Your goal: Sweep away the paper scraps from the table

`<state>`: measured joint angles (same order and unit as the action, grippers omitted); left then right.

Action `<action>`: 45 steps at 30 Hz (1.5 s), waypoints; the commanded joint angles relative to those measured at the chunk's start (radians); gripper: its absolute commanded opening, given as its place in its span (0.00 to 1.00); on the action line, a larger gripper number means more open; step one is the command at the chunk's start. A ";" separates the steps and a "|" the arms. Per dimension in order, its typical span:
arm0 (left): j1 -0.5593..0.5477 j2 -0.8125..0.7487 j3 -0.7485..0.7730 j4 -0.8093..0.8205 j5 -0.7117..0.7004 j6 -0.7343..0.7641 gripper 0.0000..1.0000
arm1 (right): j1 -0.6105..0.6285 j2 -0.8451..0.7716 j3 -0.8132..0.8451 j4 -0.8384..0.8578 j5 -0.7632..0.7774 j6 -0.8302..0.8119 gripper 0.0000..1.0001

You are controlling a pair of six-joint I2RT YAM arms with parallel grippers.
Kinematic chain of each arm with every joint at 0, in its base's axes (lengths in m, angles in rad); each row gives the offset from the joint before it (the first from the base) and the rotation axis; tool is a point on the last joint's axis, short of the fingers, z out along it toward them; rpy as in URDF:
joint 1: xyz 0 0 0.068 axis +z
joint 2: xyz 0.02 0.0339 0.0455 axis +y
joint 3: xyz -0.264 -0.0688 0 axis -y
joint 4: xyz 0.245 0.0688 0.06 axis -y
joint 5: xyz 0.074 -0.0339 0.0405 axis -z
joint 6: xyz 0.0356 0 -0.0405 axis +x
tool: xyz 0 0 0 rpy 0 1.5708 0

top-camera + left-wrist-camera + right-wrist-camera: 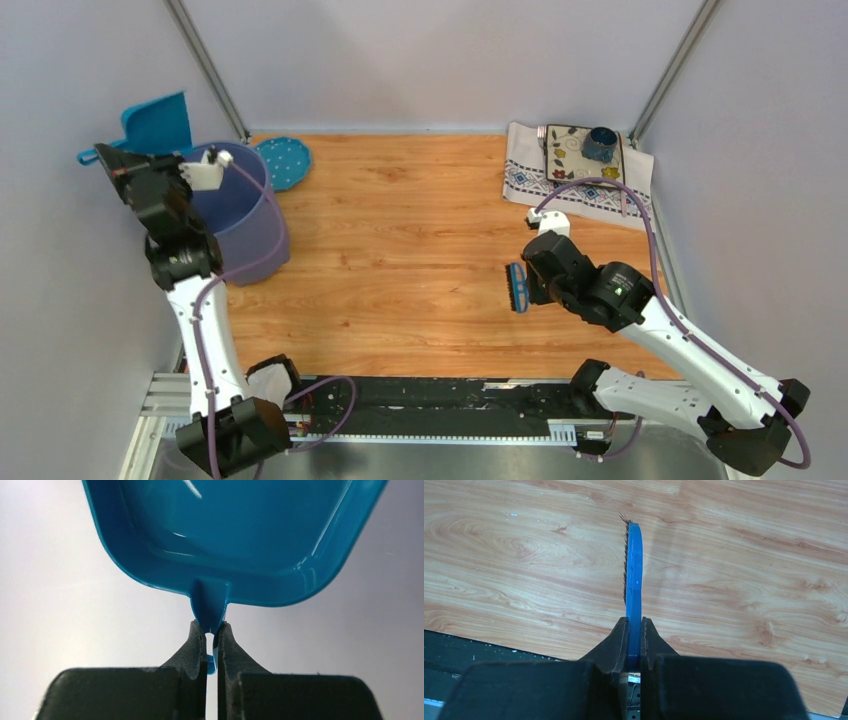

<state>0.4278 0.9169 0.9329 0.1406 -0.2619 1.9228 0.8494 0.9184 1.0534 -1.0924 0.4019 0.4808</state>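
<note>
No paper scraps show on the table [400, 230] in any view. My left gripper [212, 630] is shut on the thin handle of a blue dustpan [235, 535]. In the top view that dustpan [158, 122] is raised at the far left, above and behind a purple bucket [240, 215], close to the grey wall. My right gripper [634, 622] is shut on the flat handle of a blue brush [634, 570], its dark bristles facing left. The brush [517, 287] hangs over the table's right half, well above the wood [749, 555].
A round blue dotted lid [283, 162] lies beside the bucket at the back left. A patterned white cloth [530, 180] at the back right carries a decorated tray [570, 155] and a dark blue cup [601, 143]. A black metal rail [430, 400] runs along the near edge.
</note>
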 commanded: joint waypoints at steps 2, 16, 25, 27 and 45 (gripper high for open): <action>0.006 0.147 0.622 -0.695 0.125 -0.566 0.00 | -0.003 -0.023 0.020 0.057 -0.012 -0.022 0.00; -0.225 0.278 0.723 -1.506 0.909 -1.171 0.00 | -0.001 -0.087 0.030 0.100 -0.055 -0.011 0.00; -0.765 0.266 0.140 -1.322 0.689 -1.320 0.00 | -0.003 -0.145 0.005 0.150 -0.054 0.024 0.00; -0.823 0.284 0.068 -1.287 0.612 -1.329 0.00 | -0.003 -0.148 0.000 0.150 -0.045 0.015 0.00; -0.883 0.367 -0.287 -0.757 0.265 -1.363 0.00 | -0.001 -0.108 0.005 0.154 -0.072 0.012 0.00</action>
<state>-0.4503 1.2968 0.6857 -0.7509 0.0422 0.5758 0.8494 0.8074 1.0531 -0.9817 0.3401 0.4858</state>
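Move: The left hand holds the dustpan by its handle above the bin, whose middle is roughly 9 cm to the right, 2 cm ahead and 30 cm below. The bare table spot that the hand is bringing the pan to lies about 8 cm back, 29 cm right and 43 cm down; the dotted plate is some 21 cm ahead, 14 cm right and 43 cm below. From the right hand, that spot is about 35 cm left, 1 cm ahead and 20 cm below. First up about 10 cm, then in a fast sweep right and steeply down, some 50 cm below that peak, the left arm carries the dustpan from over the bin to the front-left of the table, drawing back and finally easing forward. Its wrist rolls over until the fingers point down, grip kept. The right hand keeps the brush, lifting it 3 to 4 cm with a slight tilt. ##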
